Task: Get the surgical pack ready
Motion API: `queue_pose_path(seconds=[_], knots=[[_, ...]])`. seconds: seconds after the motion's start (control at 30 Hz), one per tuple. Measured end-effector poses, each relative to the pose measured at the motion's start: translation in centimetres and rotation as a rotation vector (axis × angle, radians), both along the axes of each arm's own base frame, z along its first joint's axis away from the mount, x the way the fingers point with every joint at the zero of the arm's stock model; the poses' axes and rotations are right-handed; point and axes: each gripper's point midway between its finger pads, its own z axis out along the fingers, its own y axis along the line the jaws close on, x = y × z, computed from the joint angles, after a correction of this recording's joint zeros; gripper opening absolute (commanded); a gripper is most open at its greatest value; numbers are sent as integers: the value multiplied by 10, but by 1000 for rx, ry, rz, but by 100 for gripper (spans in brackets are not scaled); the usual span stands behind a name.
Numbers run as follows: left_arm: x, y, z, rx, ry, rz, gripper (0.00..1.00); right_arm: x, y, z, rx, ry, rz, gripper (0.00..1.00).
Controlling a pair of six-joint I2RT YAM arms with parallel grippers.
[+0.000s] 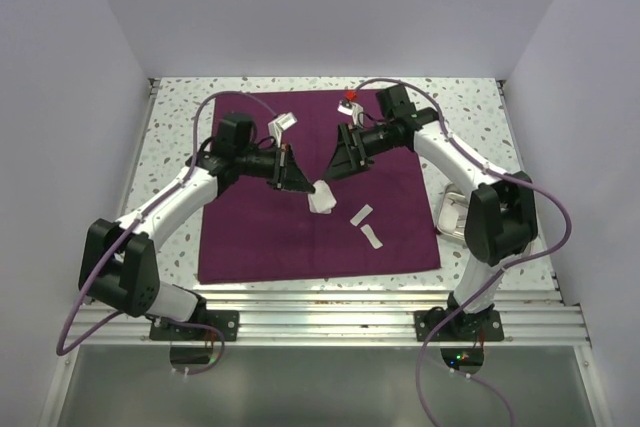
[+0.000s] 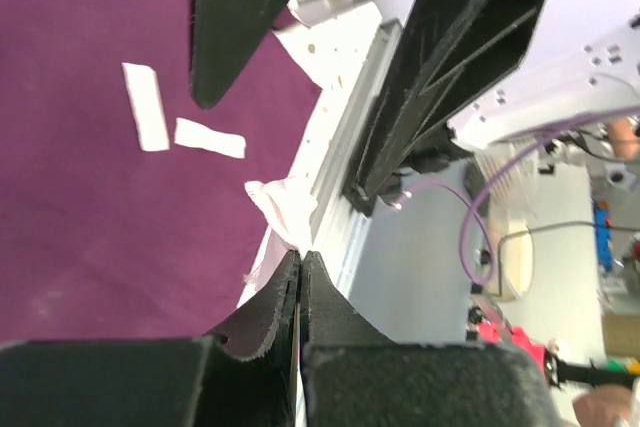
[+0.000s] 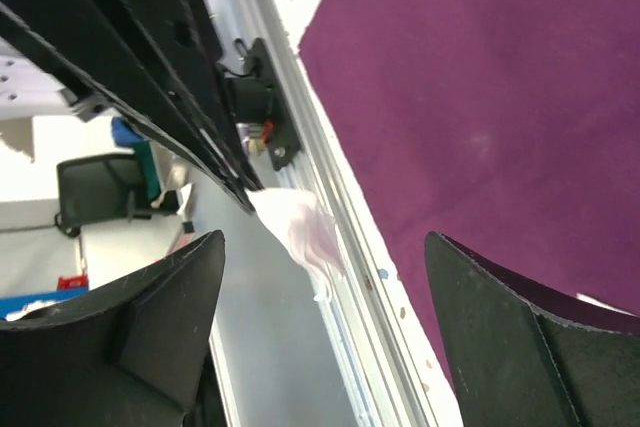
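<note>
The plum-purple cloth (image 1: 260, 237) of the surgical pack lies flat on the table. My left gripper (image 1: 306, 189) hangs over its middle, shut on a crumpled white gauze pad (image 1: 322, 199) that sticks out past the fingertips. In the left wrist view the jaws (image 2: 302, 257) are pressed together with the gauze pad (image 2: 280, 212) at their tip. My right gripper (image 1: 328, 177) faces it from the right, open. Its fingertips (image 3: 322, 239) stand wide on either side of the gauze pad (image 3: 300, 227) without touching it. Two white strips (image 1: 362, 215) (image 1: 372, 238) lie on the cloth nearby.
A steel tray (image 1: 447, 209) sits at the cloth's right edge, partly behind the right arm. Aluminium rails (image 1: 330, 302) border the near side.
</note>
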Motion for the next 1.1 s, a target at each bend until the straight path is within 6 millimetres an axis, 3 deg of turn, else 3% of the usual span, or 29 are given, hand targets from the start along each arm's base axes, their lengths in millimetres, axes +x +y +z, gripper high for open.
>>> queue_pose_path(seconds=[0.27,0.37,0.4,0.47,0.5,0.53,0.57,0.63,0.77,0.83,0.9,1.0,1.1], knots=[[-10,-4,10,-54,-17,-67,0,-38,13,5,57,49,104,69],[-11,-5,12,-63,-21,-77,0,-51,16,3,61,69,129,50],[-11,-5,12,-65,-22,-80,0,-55,16,2,62,81,133,29],[-12,-5,13,-71,-22,-88,0,-58,17,1,66,98,136,5],[-11,-6,14,-73,-22,-90,0,-60,17,0,65,110,133,0],[-11,-6,14,-74,-23,-91,7,-60,17,-2,62,119,130,0],[-10,-6,13,-73,-22,-91,33,-60,17,-3,60,127,126,0],[-5,-7,10,-61,-26,-81,50,-59,16,-7,47,131,110,0],[16,-5,0,3,-21,-6,54,-45,4,-22,-37,134,14,0],[29,1,-10,54,-15,52,55,-30,-17,-33,-103,143,-88,0],[43,10,-23,123,4,124,55,-8,-56,-47,-195,157,-248,0],[61,28,-44,230,25,212,54,21,-135,-59,-331,184,-530,0],[70,42,-65,311,56,263,54,29,-213,-60,-429,210,-791,0]])
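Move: The gauze hangs from the left hand's closed fingertips, its middle about 2 cm back, 2 cm right and 2 cm below; the open right gripper is some 3 cm ahead, 3 cm right and level. From the right hand the gauze lies about 5 cm back, 1 cm left and 1 cm lower. Also from it, the nearer white strip is 5 cm back and 8 cm right, the metal tray 6 cm back and 35 cm right, both some 17 cm below. Back about 6 cm and slightly left, the open right hand comes round the gauze and shuts on it while the left hand holds almost still; the left fingers then open and let go. The right hand swings some 20 cm right towards the tray, also forward and down, turning clockwise about 50 degrees, as the left withdraws forward, down and left. ##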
